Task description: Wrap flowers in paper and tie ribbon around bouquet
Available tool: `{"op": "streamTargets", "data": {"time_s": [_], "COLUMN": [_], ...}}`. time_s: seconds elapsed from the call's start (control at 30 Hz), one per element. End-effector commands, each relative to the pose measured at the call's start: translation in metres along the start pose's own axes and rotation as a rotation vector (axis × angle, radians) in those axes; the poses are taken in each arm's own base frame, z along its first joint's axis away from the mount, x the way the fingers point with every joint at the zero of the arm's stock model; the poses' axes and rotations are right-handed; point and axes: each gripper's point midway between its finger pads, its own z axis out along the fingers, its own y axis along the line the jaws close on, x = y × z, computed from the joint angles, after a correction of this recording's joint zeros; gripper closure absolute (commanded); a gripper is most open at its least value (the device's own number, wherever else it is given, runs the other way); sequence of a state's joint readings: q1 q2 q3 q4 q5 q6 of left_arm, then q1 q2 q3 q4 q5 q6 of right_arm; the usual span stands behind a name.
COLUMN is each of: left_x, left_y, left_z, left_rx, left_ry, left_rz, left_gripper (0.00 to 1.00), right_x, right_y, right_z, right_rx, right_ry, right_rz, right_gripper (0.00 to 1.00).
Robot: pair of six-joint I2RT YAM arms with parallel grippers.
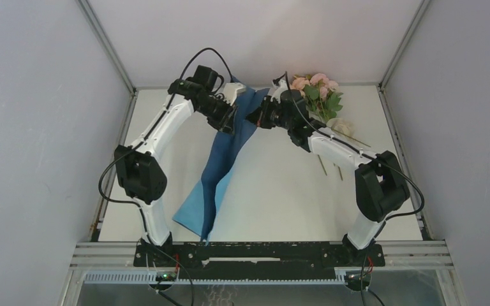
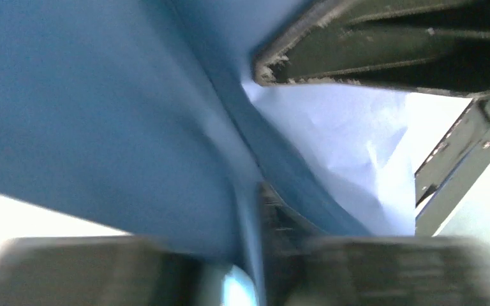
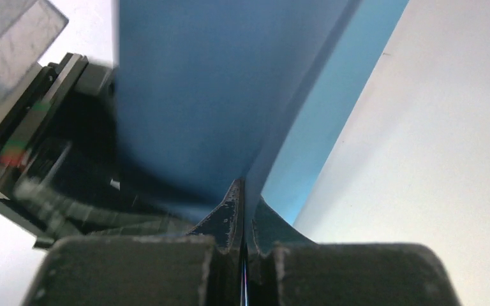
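Observation:
The blue paper (image 1: 226,172) hangs as a creased sheet from my right gripper at the back middle and drapes down to the table's near edge. My right gripper (image 1: 254,119) is shut on the paper's upper edge; in the right wrist view its jaws (image 3: 242,191) pinch the thin sheet (image 3: 191,95). My left gripper (image 1: 231,121) is right beside it at the paper. Its view is blurred, with a paper fold (image 2: 102,115) running down between the two fingers. The flowers (image 1: 316,89) lie at the back right. A cream-white bundle, seemingly the ribbon (image 1: 341,125), lies beside them.
Two short thin sticks (image 1: 330,168) lie on the white table right of the paper. Grey walls close in the table on the left, right and back. The right arm's base (image 1: 331,254) stands at the near right and the left arm's elbow (image 1: 139,175) at the near left.

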State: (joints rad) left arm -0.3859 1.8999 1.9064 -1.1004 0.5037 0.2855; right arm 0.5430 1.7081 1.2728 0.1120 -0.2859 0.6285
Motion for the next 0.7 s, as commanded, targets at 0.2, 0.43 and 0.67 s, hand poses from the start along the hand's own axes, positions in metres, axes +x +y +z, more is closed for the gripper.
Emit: {"op": "streamTargets", "data": {"time_s": [0.2, 0.43, 0.67], "left_x": [0.006, 0.028, 0.035], "left_y": [0.029, 0.101, 0.144], "left_z": [-0.082, -0.185, -0.212], "left_rx": [-0.237, -0.640, -0.852], "left_ry": [-0.083, -0.129, -0.032], "left_rz": [0.012, -0.048, -0.015], "left_gripper": [1.00, 1.00, 1.00], "right_x": [-0.054, -0.063, -0.039], "right_y": [-0.004, -0.062, -0.058], "right_z": [-0.076, -0.154, -0.192], "right_rx": [-0.006, 0.128, 0.139], "right_ry": [-0.098, -0.100, -0.013], "right_rz": [-0.104, -0.108, -0.116], "right_gripper": [1.00, 1.00, 1.00]}}
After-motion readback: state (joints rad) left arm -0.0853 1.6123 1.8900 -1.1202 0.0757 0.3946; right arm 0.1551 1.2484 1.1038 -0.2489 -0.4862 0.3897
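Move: The blue paper passes between my half-closed left fingers. Its middle hangs about 8 cm back from them, 2 cm to the left and 12 cm below. From my right hand, which already pinches the paper, that middle is roughly 12 cm back, 8 cm left and 14 cm down. The flowers lie about 16 cm ahead of my right hand, 25 cm to its right and 20 cm lower; the pale ribbon is some 13 cm ahead and 33 cm right, also 20 cm lower. I shut my left fingers to pinch the paper, then sweep my hands apart: left hand about 20 cm left, rising some 9 cm while its fingertips tip up and swing counter-clockwise. My right hand keeps its pinch and goes about 18 cm right towards the flowers, lifting a little, then eases back some 4 cm towards my base as the rightward travel stops. ##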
